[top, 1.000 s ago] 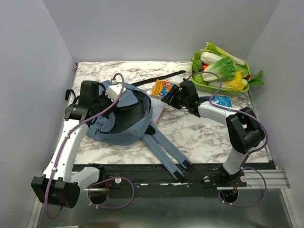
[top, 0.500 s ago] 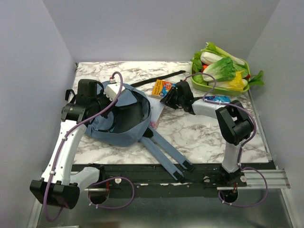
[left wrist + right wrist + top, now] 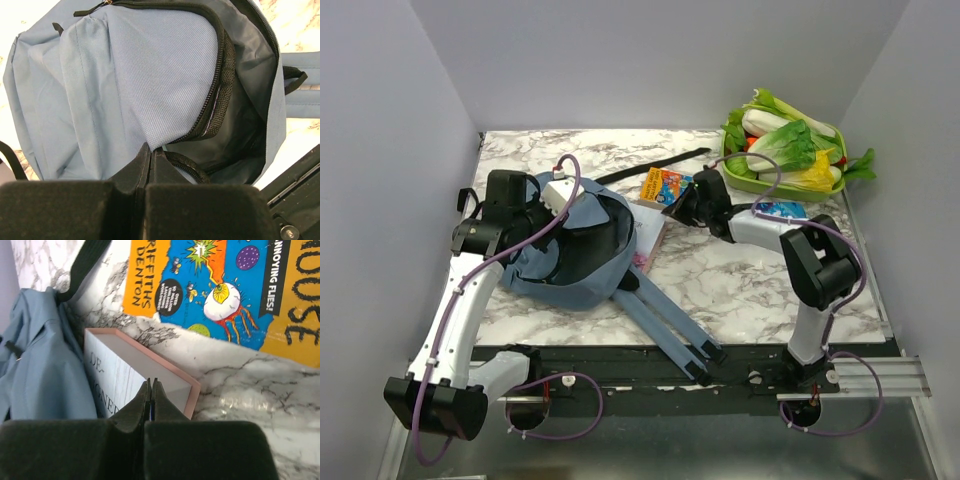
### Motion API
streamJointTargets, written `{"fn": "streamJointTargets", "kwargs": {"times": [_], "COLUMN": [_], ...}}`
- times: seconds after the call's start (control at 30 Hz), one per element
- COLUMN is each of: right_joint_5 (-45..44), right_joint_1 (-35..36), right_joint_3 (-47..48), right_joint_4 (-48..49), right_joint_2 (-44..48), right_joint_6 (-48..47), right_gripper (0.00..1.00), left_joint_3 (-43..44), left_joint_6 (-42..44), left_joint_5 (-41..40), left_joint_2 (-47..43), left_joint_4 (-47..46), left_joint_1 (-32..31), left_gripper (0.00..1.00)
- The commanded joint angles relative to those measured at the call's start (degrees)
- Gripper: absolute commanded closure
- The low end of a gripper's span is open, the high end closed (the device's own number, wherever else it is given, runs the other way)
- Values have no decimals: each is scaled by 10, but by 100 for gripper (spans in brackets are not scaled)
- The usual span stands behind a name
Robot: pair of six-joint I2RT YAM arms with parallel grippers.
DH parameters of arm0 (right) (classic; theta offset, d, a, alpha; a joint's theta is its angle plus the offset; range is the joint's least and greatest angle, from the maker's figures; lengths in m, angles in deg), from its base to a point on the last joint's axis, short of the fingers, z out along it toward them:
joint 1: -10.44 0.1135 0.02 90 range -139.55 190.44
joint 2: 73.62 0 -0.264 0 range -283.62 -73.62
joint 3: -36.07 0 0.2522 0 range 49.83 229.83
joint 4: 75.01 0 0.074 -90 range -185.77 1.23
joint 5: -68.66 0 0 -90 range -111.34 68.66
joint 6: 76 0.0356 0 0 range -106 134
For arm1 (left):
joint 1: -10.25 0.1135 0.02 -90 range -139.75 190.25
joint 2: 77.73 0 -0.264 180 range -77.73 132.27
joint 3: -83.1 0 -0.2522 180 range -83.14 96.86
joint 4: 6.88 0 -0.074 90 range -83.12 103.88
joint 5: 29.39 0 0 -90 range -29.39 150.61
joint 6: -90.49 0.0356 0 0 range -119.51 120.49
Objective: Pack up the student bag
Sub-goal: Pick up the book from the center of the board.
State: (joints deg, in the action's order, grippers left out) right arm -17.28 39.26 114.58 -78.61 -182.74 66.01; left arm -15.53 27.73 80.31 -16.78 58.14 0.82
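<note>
The student bag (image 3: 575, 268) is a dusty-blue backpack lying left of centre, its main zip open onto a dark inside (image 3: 235, 145). Its two shoulder straps (image 3: 665, 320) trail toward the near edge. My left gripper (image 3: 150, 147) is shut on the blue fabric at the zipper edge and holds the mouth up. My right gripper (image 3: 151, 382) is shut, its tips just over a white book with a pink edge (image 3: 130, 370) beside the bag (image 3: 40, 365). Nothing shows between its jaws. A bright orange and blue book (image 3: 225, 285) lies just beyond.
At the back right stands a green tray (image 3: 735, 180) piled with leafy vegetables. A blue packet (image 3: 782, 210) lies in front of it. A black strap (image 3: 650, 165) runs along the marble behind the colourful book (image 3: 662, 183). The white book (image 3: 648, 235) touches the bag's right side.
My right gripper has gone from open to shut and has moved left and down toward the white book. The left gripper has kept its hold while the bag shifted slightly.
</note>
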Motion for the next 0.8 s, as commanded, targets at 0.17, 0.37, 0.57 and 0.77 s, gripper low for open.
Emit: {"fn": "streamJointTargets", "kwargs": {"times": [0.17, 0.37, 0.57, 0.77], "right_joint_5": [-72, -108, -121, -85], "right_joint_1": [3, 3, 3, 3], "right_joint_3": [-18, -21, 8, 47], "right_joint_4": [-40, -94, -156, -221], "right_joint_2": [200, 316, 396, 432], "right_joint_6": [-102, -127, -147, -99], "right_gripper": [99, 99, 99, 99], "left_joint_3": [-24, -25, -23, -39], "left_joint_6": [-1, -11, -18, -28], "left_joint_5": [2, 10, 17, 17], "left_joint_2": [-6, 4, 7, 8], "left_joint_4": [-42, -58, -64, -75], "left_joint_1": [3, 3, 2, 2], "left_gripper": [100, 100, 100, 100]}}
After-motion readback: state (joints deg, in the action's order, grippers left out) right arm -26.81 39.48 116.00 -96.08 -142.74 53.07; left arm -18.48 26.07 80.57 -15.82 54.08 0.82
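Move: The white "Designer Fate" book lies slantwise, its left part against the bag. The right fingers are already shut on its far right corner, so its middle sits about 8 cm left, 6 cm back and 4 cm below. The treehouse book lies some 6 cm straight ahead of the hand. The bag's open mouth is roughly 18 cm left and 9 cm back. From the left hand the white book is about 15 cm right, 9 cm ahead and well below. The white book is carried up by its far right corner, which the right fingers keep pinched. The hand rises quickly, about 25 cm, drawing back and to the right, away from the bag and the treehouse book, while the wrist tips the fingers up some 30 degrees. The left fingers stay shut on the bag's flap, sinking slightly. ##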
